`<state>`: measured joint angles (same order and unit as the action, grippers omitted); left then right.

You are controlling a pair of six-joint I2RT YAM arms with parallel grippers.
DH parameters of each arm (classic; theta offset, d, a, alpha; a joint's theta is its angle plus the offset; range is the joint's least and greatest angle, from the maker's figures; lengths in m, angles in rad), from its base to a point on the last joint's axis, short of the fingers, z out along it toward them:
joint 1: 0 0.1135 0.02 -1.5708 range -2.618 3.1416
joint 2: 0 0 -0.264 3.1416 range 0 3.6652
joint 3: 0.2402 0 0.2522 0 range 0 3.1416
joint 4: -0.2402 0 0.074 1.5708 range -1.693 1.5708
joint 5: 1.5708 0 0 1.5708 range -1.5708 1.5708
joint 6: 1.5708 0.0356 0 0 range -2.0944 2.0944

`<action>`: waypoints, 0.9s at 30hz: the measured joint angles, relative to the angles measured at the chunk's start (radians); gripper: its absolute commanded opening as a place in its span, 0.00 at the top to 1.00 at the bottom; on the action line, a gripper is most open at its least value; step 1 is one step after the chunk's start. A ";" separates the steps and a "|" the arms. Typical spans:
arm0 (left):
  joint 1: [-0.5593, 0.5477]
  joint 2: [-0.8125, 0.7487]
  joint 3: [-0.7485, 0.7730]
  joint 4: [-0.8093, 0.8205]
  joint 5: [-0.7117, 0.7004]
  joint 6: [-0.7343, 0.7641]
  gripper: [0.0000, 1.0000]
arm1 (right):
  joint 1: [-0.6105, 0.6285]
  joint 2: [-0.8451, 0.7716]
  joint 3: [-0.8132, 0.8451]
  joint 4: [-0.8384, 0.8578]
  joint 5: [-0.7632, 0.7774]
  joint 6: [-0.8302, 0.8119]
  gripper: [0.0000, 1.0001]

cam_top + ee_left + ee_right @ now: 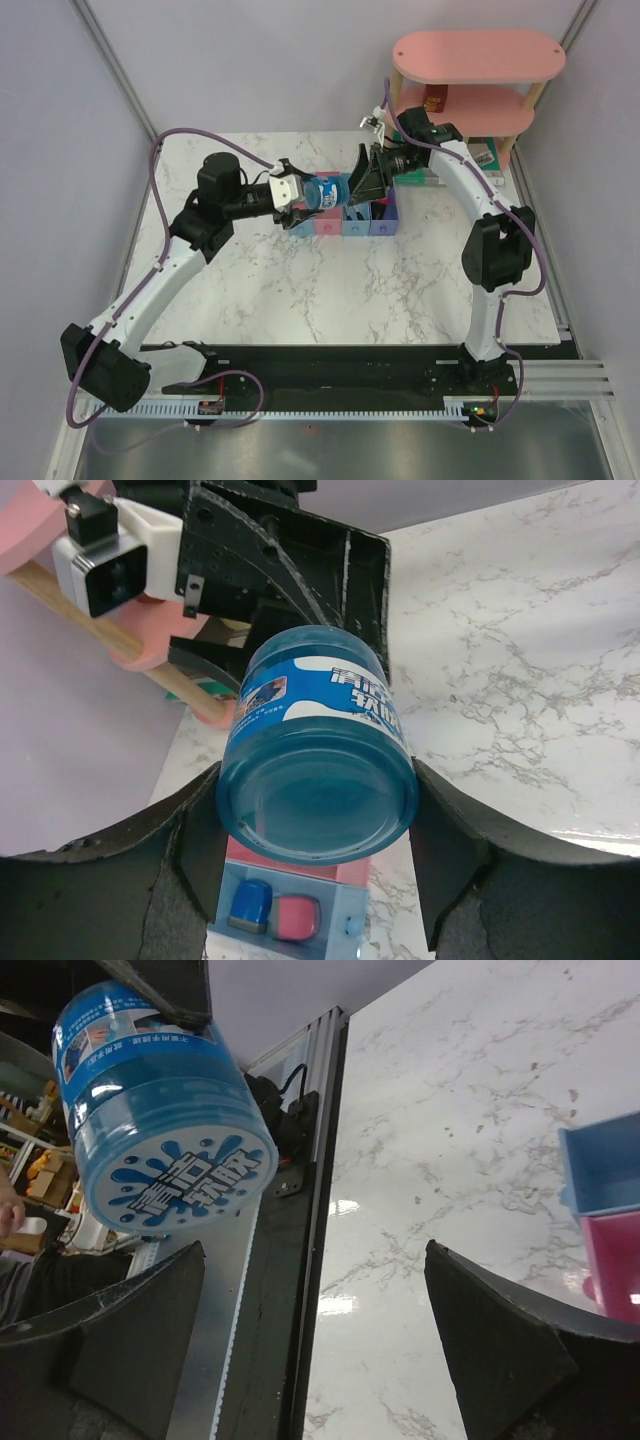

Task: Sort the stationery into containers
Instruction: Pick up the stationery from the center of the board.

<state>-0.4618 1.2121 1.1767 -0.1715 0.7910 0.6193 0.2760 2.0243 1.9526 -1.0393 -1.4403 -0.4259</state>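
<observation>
My left gripper (312, 194) is shut on the round blue jar (326, 192) and holds it in the air above the left end of the containers (345, 221). In the left wrist view the jar fills the gap between both pads of the left gripper (315, 825). Below it a light blue bin (368, 920) holds a blue eraser (250, 905) and a pink eraser (297, 918). My right gripper (362, 183) faces the jar from the right, open and apart from it. The right wrist view has the jar at upper left, outside the open right gripper (312, 1260).
A pink oval two-tier shelf (478, 60) stands at the back right, with a small red box (433, 103) on its lower tier. A green-edged book (478, 158) lies beside it. Light blue (605, 1165) and pink (615, 1260) bins show at the right wrist view's right edge.
</observation>
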 measured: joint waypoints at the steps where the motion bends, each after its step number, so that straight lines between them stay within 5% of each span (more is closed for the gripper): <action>1: -0.001 0.001 -0.018 0.036 0.000 -0.001 0.98 | 0.011 0.000 -0.002 -0.019 -0.002 -0.014 0.02; 10: -0.003 0.039 -0.069 0.228 -0.003 -0.002 0.98 | 0.029 -0.063 -0.065 -0.030 -0.006 -0.010 0.02; 27: -0.014 0.040 -0.120 0.354 0.000 -0.048 0.98 | 0.027 -0.150 -0.051 0.084 -0.021 0.125 0.02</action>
<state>-0.4759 1.2518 1.0565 0.1825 0.7910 0.5713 0.3035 1.8748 1.9011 -0.9550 -1.4609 -0.3008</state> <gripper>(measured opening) 0.699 0.982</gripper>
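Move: The blue jar lies sideways in my left hand's grip, its middle some 5 cm right of that hand and 1 cm ahead. From my empty right hand it is about 9 cm left, 5 cm back and 5 cm higher. From that hand the four-part box is roughly 12 cm ahead and 5 cm left, with the black marker in it 12 cm ahead and 7 cm right, both some 25 cm below. I bring my wide-open right hand into line with the lid end of the jar, drawing it back about 3.5 cm first and then raising it some 5 cm, the jaws kept open and still pointing left. My left hand keeps its hold on the jar, easing about 2 cm forward and 1.5 cm right while rolling slightly; no grip by the right hand yet. ##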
